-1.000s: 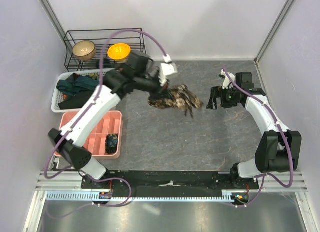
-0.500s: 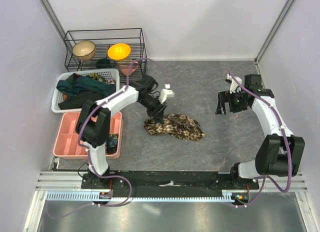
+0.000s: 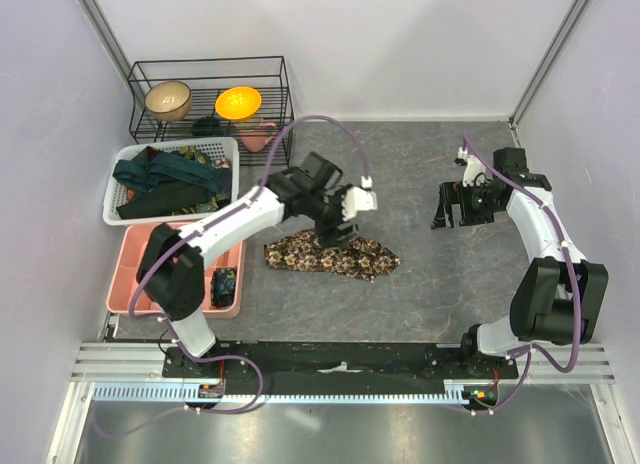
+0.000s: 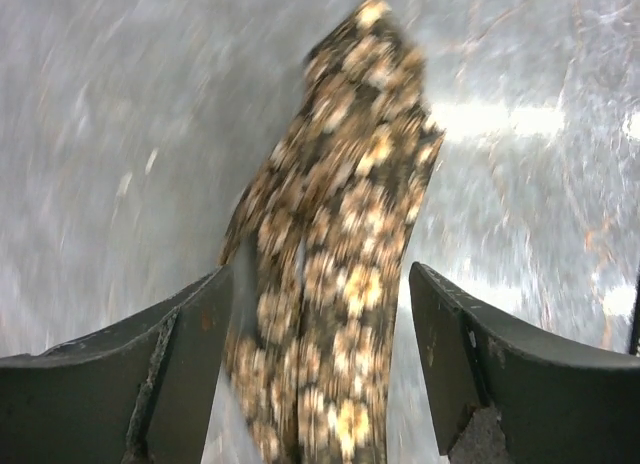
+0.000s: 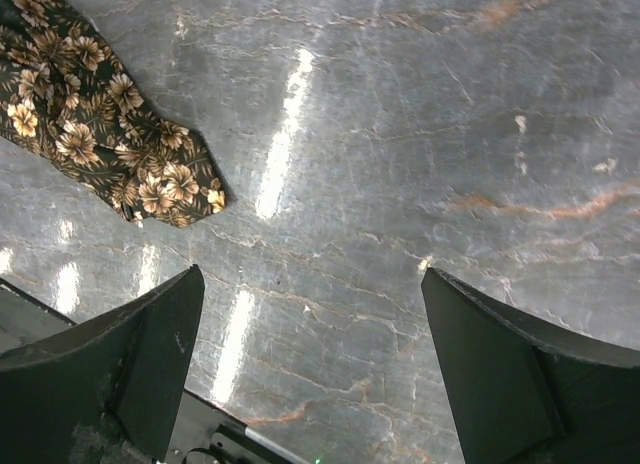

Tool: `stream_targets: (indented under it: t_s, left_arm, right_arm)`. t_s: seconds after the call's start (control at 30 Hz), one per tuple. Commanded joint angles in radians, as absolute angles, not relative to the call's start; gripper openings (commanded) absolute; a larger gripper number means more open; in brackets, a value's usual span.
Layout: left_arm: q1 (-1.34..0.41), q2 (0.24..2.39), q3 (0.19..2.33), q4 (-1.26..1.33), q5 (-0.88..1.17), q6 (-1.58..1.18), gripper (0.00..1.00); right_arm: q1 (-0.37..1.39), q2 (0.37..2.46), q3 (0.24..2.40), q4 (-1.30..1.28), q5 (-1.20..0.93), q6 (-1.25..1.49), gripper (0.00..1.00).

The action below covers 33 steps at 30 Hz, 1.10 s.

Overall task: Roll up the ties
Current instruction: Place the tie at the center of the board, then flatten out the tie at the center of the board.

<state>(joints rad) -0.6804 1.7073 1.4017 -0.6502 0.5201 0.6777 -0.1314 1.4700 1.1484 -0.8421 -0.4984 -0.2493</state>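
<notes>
A brown-and-tan flowered tie lies loosely spread on the grey table, running left to right. My left gripper hovers over its middle, open. In the blurred left wrist view the tie runs between the two spread fingers, and the gripper does not clamp it. My right gripper hangs open over bare table to the right; its wrist view shows the gripper with nothing between the fingers and the tie's tip at upper left. Dark teal ties lie in the white basket. A small dark coil sits in the pink tray.
The white mesh basket and pink compartment tray stand at the left. Behind them a black wire rack holds a tan bowl and an orange bowl. White walls close in the table on three sides.
My left gripper has come down, opened and let go of the brown tie, which was bunched in the air and now lies stretched out on the table. The right arm has barely moved.
</notes>
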Motion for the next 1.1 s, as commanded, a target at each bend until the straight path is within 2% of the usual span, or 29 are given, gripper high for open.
stream_targets:
  t_s: [0.0,0.17,0.23,0.3,0.33,0.37,0.47,0.57,0.73,0.93,1.07]
  left_arm:
    - [-0.768,1.833,1.466,-0.552,0.410,0.765,0.77]
    - [-0.843,1.966,1.566,-0.552,0.321,0.790,0.76]
    - [-0.864,2.021,1.591,-0.577,0.266,0.820,0.73]
    - [-0.876,2.042,1.614,-0.601,0.252,0.824,0.65]
    - [-0.874,2.042,1.615,-0.609,0.252,0.815,0.56]
    - [-0.870,2.033,1.611,-0.612,0.253,0.812,0.31]
    - [-0.827,1.956,1.595,-0.607,0.271,0.746,0.04]
    - [-0.729,1.823,1.560,-0.614,0.356,0.652,0.02]
    - [-0.476,1.634,1.490,-0.640,0.423,0.485,0.02]
    - [-0.197,1.436,1.332,-0.669,0.402,0.353,0.02]
    - [-0.100,1.358,1.258,-0.670,0.394,0.307,0.02]
  right_arm:
    - [-0.196,1.457,1.196,-0.890,-0.557,-0.252,0.98]
    - [-0.241,1.470,1.207,-0.925,-0.587,-0.264,0.98]
    - [-0.247,1.468,1.206,-0.928,-0.581,-0.268,0.98]
    - [-0.247,1.460,1.198,-0.925,-0.575,-0.282,0.98]
    - [-0.248,1.459,1.195,-0.925,-0.575,-0.287,0.98]
    - [-0.247,1.457,1.187,-0.923,-0.577,-0.299,0.98]
    - [-0.247,1.448,1.163,-0.908,-0.597,-0.325,0.98]
    - [-0.215,1.419,1.122,-0.844,-0.583,-0.337,0.95]
    - [-0.006,1.384,1.034,-0.686,-0.476,-0.333,0.86]
    - [0.345,1.416,0.970,-0.497,-0.322,-0.339,0.76]
    - [0.622,1.506,0.956,-0.381,-0.169,-0.374,0.72]
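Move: The left hand, empty and half-open or wider, hangs some 9 cm above the folded tie; the spot for its fingers, on the tie's upper layer towards the right end, lies about 6 cm to its right and level with it fore and aft. The slotted pink box is some 35 cm to its left and 5 cm nearer the base, the white basket about 40 cm left and 16 cm farther out. For the right hand, the tie's right end is roughly 13 cm left, 4 cm back and 8 cm down. The left hand drops about 9 cm while easing right, shuts its fingers on the tie's upper layer, then lifts and sweeps the pinched end left some 27 cm and forward about 9 cm towards the basket's right side, turning counter-clockwise. The right hand first drifts slightly right, then swings left about 17 cm and sinks a little to the tie's right end, turning some 30 degrees counter-clockwise and narrowing its still wide fingers, with no touch to be made out. ##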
